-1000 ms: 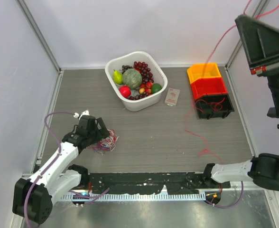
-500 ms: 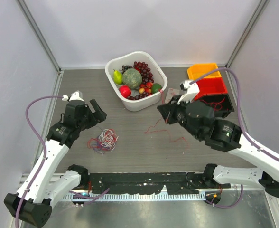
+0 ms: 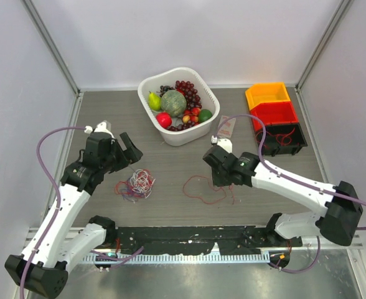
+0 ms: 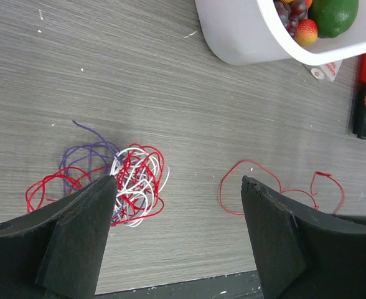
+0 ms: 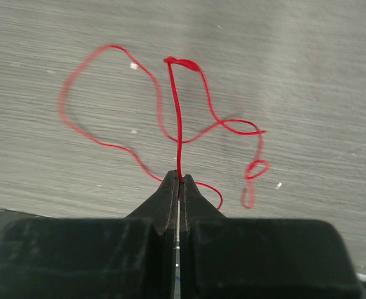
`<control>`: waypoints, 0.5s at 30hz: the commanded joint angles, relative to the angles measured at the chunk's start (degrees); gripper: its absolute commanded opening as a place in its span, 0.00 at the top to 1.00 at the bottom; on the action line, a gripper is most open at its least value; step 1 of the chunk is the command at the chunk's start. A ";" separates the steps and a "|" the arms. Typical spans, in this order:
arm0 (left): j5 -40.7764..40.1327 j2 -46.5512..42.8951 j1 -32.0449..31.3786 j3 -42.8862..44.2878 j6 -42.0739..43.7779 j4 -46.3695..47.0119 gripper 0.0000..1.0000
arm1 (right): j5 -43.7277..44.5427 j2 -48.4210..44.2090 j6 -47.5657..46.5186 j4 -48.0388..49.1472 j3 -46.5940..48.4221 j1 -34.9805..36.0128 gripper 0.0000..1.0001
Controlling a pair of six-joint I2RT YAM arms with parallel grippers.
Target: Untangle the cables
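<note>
The tangled bunch of red, purple and white cables (image 3: 135, 185) lies on the table left of centre; it shows in the left wrist view (image 4: 117, 182) too. My left gripper (image 3: 124, 151) hovers open above and behind it, empty. A separate red cable (image 3: 203, 189) lies in loops right of the bunch, also in the left wrist view (image 4: 276, 190). My right gripper (image 3: 215, 171) is shut on this red cable (image 5: 178, 124), which hangs down from the closed tips and loops over the table.
A white fruit basket (image 3: 152, 84) stands at the back centre. Yellow (image 3: 267, 94), red (image 3: 275, 113) and black bins (image 3: 282, 138) sit at the back right, the black one holding red cable. A small packet (image 3: 226, 127) lies beside the basket.
My right arm has swung down from high up to the table, bringing the red cable with it, now laid in loops. My left gripper has lifted off the bunch.
</note>
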 commanded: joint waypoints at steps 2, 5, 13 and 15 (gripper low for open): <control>4.13 -1.82 -0.02 -0.50 0.54 0.84 0.16 | -10.09 1.28 -5.05 1.53 -2.28 -3.83 0.99; 5.35 -2.17 -0.02 -1.29 0.10 1.46 0.16 | -14.32 5.75 -10.06 2.95 -3.50 -3.92 0.98; 6.41 -2.17 -0.02 -1.38 0.01 1.90 0.16 | -13.99 5.68 -15.87 11.38 -7.99 -3.92 0.57; 6.59 -2.26 -0.11 -1.47 -0.16 1.81 0.17 | -12.58 7.52 -16.93 12.34 -7.55 -3.74 0.53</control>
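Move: The red cable is pinched in the right hand, its loose loops on the table centred about 11 cm below that hand, some 4 cm left and roughly 1 cm ahead. From the same hand, the tangled cables lie about 36 cm left and 2 cm ahead, and the white card some 28 cm ahead and 2 cm to the right. From the left hand, the red cable's loops are roughly 30 cm right, 8 cm back and 19 cm below. The red cable, still pinched at first, is lowered by the right hand towards the table beside its own loops, about 7 cm down and a couple of centimetres back towards the robot. The fingers tip some 10 degrees more steeply down while the hand turns counter-clockwise about as much; late in the descent they open to nearly half, letting go of the strand. ##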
